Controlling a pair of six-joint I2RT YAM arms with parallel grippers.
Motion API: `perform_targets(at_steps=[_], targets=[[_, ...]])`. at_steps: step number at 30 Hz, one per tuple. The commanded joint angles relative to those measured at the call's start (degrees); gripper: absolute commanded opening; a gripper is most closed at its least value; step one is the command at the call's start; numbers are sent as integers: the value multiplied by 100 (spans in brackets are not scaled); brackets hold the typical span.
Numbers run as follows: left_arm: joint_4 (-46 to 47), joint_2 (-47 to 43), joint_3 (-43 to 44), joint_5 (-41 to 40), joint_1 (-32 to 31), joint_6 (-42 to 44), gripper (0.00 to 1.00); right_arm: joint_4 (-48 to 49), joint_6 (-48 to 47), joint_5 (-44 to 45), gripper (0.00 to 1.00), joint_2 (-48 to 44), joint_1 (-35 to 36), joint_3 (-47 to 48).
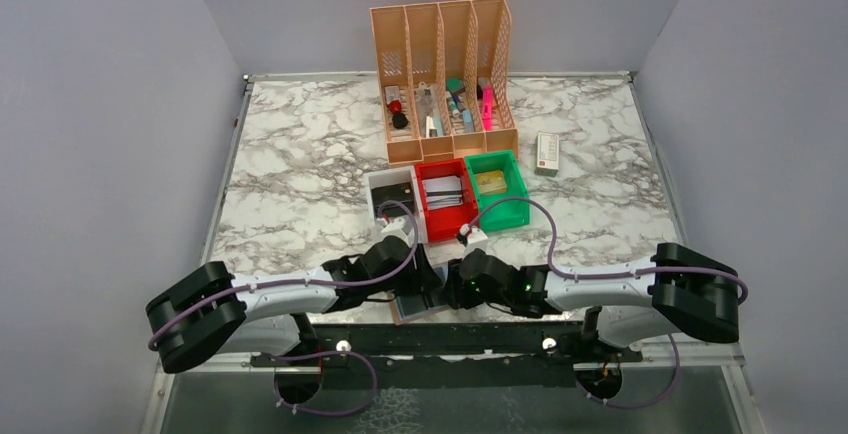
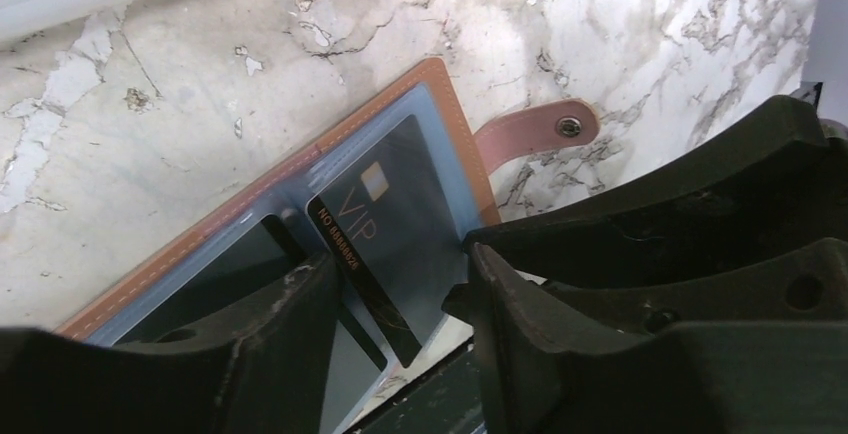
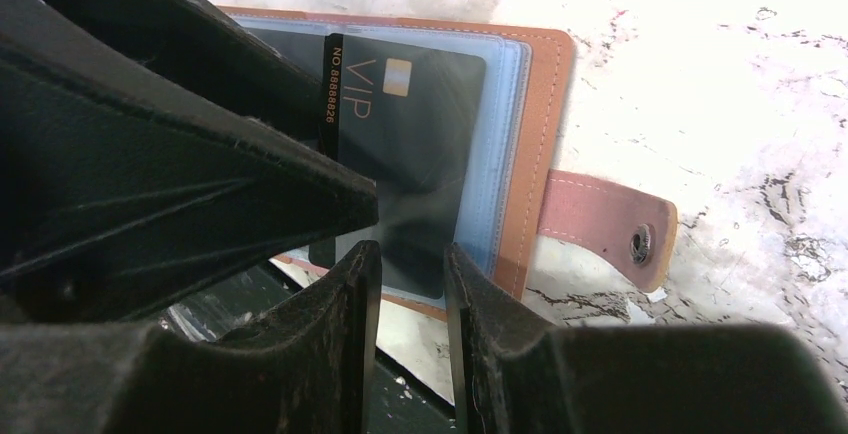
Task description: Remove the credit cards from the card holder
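The tan-brown card holder [image 2: 440, 89] lies open near the table's front edge, showing blue plastic sleeves and a pink snap strap [image 2: 540, 130]. A dark credit card [image 2: 400, 209] marked VIP, with a black strip along one side, lies on the sleeves. My left gripper [image 2: 400, 274] stands open over it, and the strip runs between its fingers. My right gripper [image 3: 410, 254] hovers at the card's [image 3: 420, 144] near edge, jaws a narrow gap apart with nothing between them. In the top view both grippers [image 1: 425, 279] [image 1: 462, 279] meet tip to tip over the holder [image 1: 408, 306].
A tan desk organizer [image 1: 445, 74] stands at the back. White [image 1: 380, 186], red [image 1: 425, 214] and green [image 1: 512, 199] bins sit just beyond the grippers. A small white box [image 1: 547, 152] lies at the right. The black base rail [image 1: 440, 339] runs right beside the holder.
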Motion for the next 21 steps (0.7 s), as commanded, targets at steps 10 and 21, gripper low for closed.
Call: perform_targets(at_steps=[10,21], targets=[[323,-35,-217,-339,-317,-434,40,-24,114,-64,34,54,14,-198],[453,-179,-397,-427,-495,-655,19,2,131,-43,34,79,14,-201]])
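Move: The VIP card, still in the right-hand pocket of the open card holder, lies just beyond my left fingertips: its middle is about 2 cm to the right, 1 cm ahead and 2 cm below. The other dark card is some 5 cm left and 1 cm back; the red bin is about 20 cm ahead and 3 cm right, the white bin 19 cm ahead and 7 cm left. From my right hand the VIP card is about 3 cm left and 2 cm ahead, 1 cm below. I close my left fingers from about half open to under a quarter over the near part of the VIP card by its striped edge, sinking almost 1 cm onto it and then drawing back about 1 cm towards me, fingertips seeming to squeeze the card. My right hand stays put, its tips still resting on the holder by the card's near right corner. ##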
